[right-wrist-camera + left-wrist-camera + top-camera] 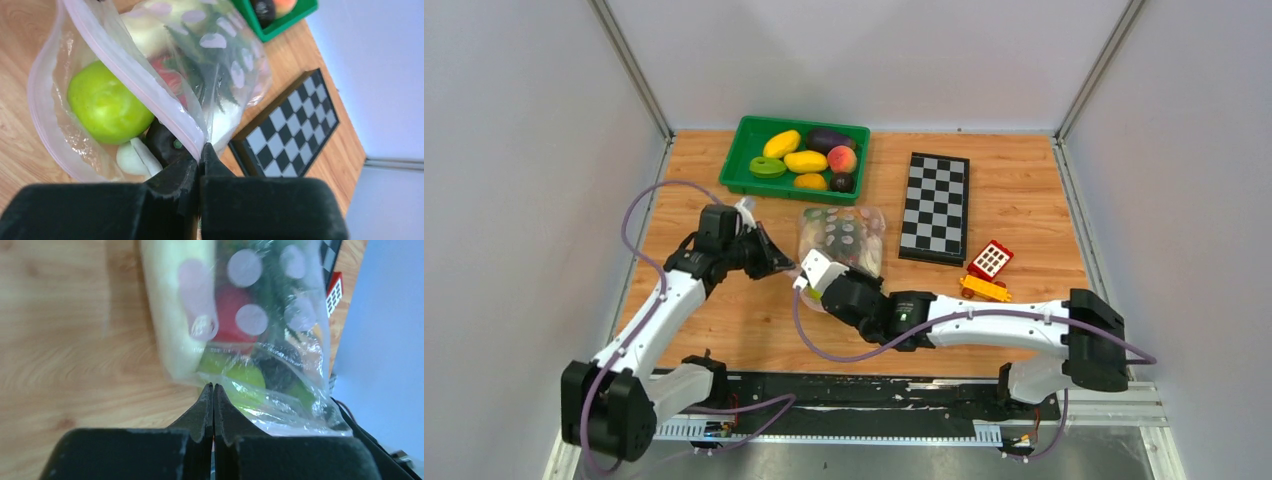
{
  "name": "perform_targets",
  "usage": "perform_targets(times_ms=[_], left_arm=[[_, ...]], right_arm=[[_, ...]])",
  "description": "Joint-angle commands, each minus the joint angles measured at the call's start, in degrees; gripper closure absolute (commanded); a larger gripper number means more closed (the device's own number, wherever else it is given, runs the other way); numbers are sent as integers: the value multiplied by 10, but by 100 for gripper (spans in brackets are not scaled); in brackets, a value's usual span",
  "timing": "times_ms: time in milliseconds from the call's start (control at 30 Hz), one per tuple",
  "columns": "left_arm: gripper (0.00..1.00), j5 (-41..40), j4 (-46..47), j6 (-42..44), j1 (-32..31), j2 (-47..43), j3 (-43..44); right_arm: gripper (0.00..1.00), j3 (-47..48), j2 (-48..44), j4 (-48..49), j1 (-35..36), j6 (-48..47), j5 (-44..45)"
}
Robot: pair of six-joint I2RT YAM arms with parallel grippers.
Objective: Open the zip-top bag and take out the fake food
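Observation:
The zip-top bag (844, 238) lies mid-table, clear with pale dots. Its pink zip strip (145, 85) has come apart, so the mouth gapes toward the arms. My left gripper (213, 386) is shut on a clear lip of the bag (280, 340) at its left. My right gripper (200, 147) is shut on the pink strip of the other lip. The two meet at the bag's near end (809, 275). Inside lies the fake food: a green pear (107, 102), a red apple (231, 310), a long white radish (175, 305), a white mushroom (132, 157) and a leafy green piece (200, 65).
A green tray (742, 172) at the back holds yellow fruits, an eggplant and a peach. A folded chessboard (936, 205) lies right of the bag. A red-yellow toy block car (989, 265) sits near the right arm's forearm.

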Motion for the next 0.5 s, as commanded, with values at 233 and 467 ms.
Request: perform_targets(times_ms=[233,467], left_arm=[[100,-34,43,92,-103,153,272],[43,-171,-45,171,-102,93,300]], right_arm=[[100,209,-44,-290,9,164,91],[100,200,-34,-207,12,183,38]])
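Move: The left gripper, shut on the left end of the bag's lip, has the middle of the bag about 4 cm ahead, 9 cm to its right and 11 cm below; the green apple is some 4 cm back and 5 cm right, 10 cm down, and the green tray 20 cm straight ahead, 11 cm below. From the right gripper, already pinching the lip, the bag's middle is about 5 cm ahead, 1 cm left and 11 cm down; the apple is 3 cm back, 5 cm left, 10 cm down. Bring both grippers up. Sweep the left one up about 13 cm while carrying it forward and to the right over the bag, tipping its fingers up some 25 degrees, and open it part way near the end so it is clear of the lip. Keep the right one pinched on the lip and lift it about 10 cm, turning slightly clockwise. ##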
